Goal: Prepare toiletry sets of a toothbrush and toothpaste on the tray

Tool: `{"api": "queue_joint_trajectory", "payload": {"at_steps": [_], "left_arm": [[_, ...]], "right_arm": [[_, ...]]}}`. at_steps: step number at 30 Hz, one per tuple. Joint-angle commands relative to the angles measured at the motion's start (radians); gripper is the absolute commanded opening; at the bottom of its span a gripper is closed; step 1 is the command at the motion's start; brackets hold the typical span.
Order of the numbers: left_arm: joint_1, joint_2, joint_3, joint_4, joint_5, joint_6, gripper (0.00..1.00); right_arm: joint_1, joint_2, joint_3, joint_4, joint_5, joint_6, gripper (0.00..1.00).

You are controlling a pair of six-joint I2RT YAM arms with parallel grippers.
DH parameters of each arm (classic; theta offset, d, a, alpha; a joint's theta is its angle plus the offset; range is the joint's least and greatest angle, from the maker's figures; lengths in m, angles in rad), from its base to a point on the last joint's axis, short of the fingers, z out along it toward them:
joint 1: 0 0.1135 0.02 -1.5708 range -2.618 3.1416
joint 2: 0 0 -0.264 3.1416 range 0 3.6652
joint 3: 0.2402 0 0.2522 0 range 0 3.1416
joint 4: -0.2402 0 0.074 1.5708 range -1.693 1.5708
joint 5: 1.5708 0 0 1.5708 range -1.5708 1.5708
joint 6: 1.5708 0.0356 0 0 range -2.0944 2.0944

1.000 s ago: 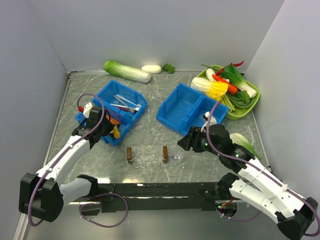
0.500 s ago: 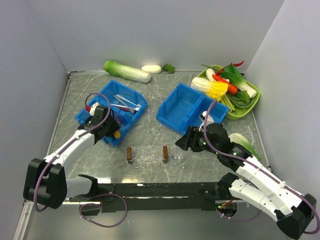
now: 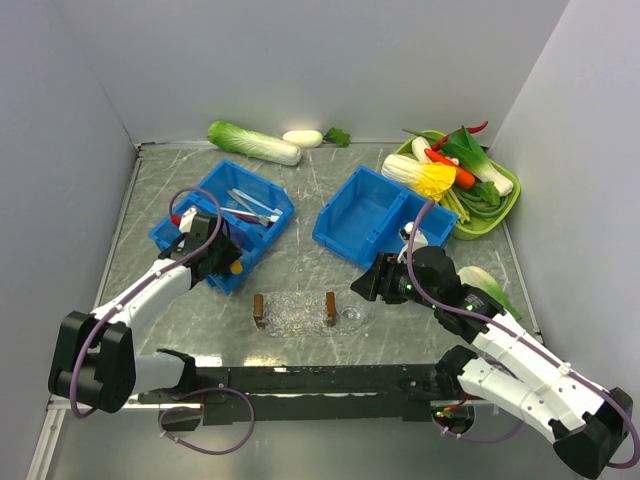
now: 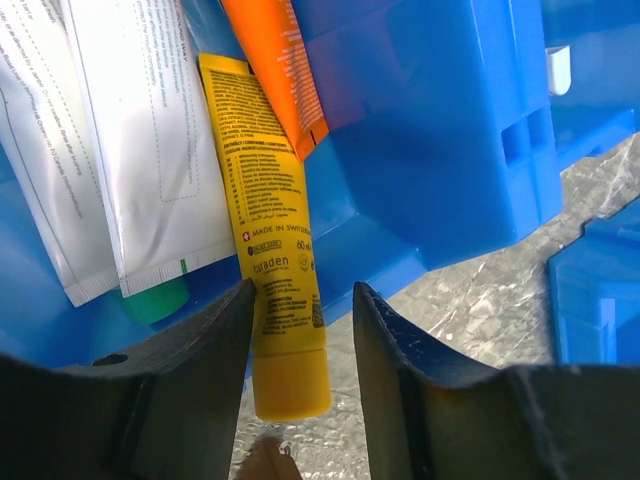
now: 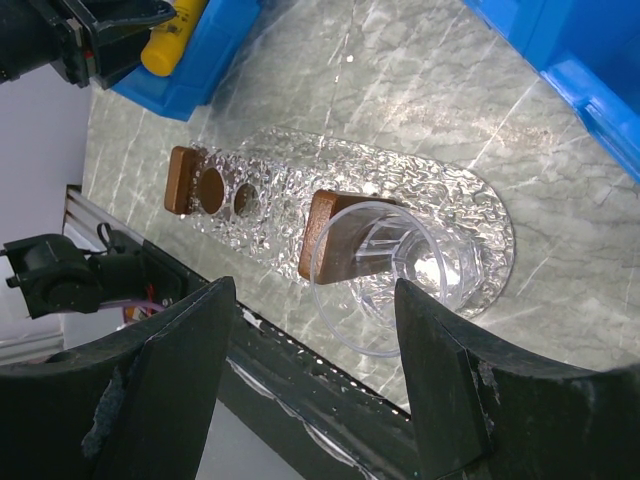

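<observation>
The clear bumpy tray (image 3: pixel 297 314) lies at the near middle of the table, with two brown wooden blocks (image 3: pixel 259 308) on it and a clear cup (image 3: pixel 352 317) at its right end. Pale toothbrushes (image 3: pixel 250 207) lie in the far half of the left blue bin (image 3: pixel 265 238). My left gripper (image 3: pixel 218 258) is open at the bin's near end. In the left wrist view its jaws (image 4: pixel 300 330) straddle a yellow toothpaste tube (image 4: pixel 283 280) whose cap sticks out over the bin edge. My right gripper (image 5: pixel 312 290) is open wide above the cup (image 5: pixel 390 275) on the tray (image 5: pixel 270 175).
More tubes lie beside the yellow one: orange (image 4: pixel 275 70) and white (image 4: pixel 130 140). A second blue bin (image 3: pixel 370 215), a green tray of vegetables (image 3: pixel 505 195), a cabbage (image 3: pixel 252 142) and a bok choy (image 3: pixel 490 285) are around. Walls close the sides.
My left gripper has moved down at the near end of the left bin, over the yellow tube. My right gripper has shifted slightly left, towards the cup.
</observation>
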Motion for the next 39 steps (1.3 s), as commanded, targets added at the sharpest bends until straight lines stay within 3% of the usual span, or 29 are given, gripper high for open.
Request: {"api": "queue_joint_trajectory", "payload": {"at_steps": [1, 12, 18, 39], "left_arm": [[0.023, 0.013, -0.048, -0.009, -0.005, -0.006, 0.48], [0.03, -0.002, -0.083, 0.014, 0.037, -0.009, 0.3], [0.032, -0.036, -0.079, -0.009, 0.043, -0.005, 0.01], [0.032, -0.221, -0.033, -0.116, -0.011, 0.089, 0.01]], "right_arm": [[-0.001, -0.01, -0.008, 0.024, 0.012, -0.014, 0.72], [-0.001, -0.021, -0.01, 0.016, 0.021, -0.011, 0.73], [-0.002, -0.027, -0.01, 0.009, 0.022, -0.011, 0.73], [-0.001, -0.033, -0.002, -0.001, 0.027, -0.006, 0.73]]}}
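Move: The yellow toothpaste tube already runs between the open fingers of my left hand, its middle some 2 cm ahead, 1 cm to the left and 1 cm below. The orange tube lies about 7 cm ahead and 3 cm left, the white tube with the green cap roughly 3 cm ahead and 5 cm left. The toothbrushes are some 12 cm ahead and 5 cm right. From my idle right hand the yellow tube is about 6 cm ahead, 30 cm left and 10 cm below. I hold my left hand almost in place and shut its half-open fingers across the lower body of the yellow tube, just above its cap, until they pinch it. Then I draw it back towards my base about 3 cm, rising some 2 cm and edging left, away from the orange tube, with the fingers kept shut and the wrist hardly turning. ##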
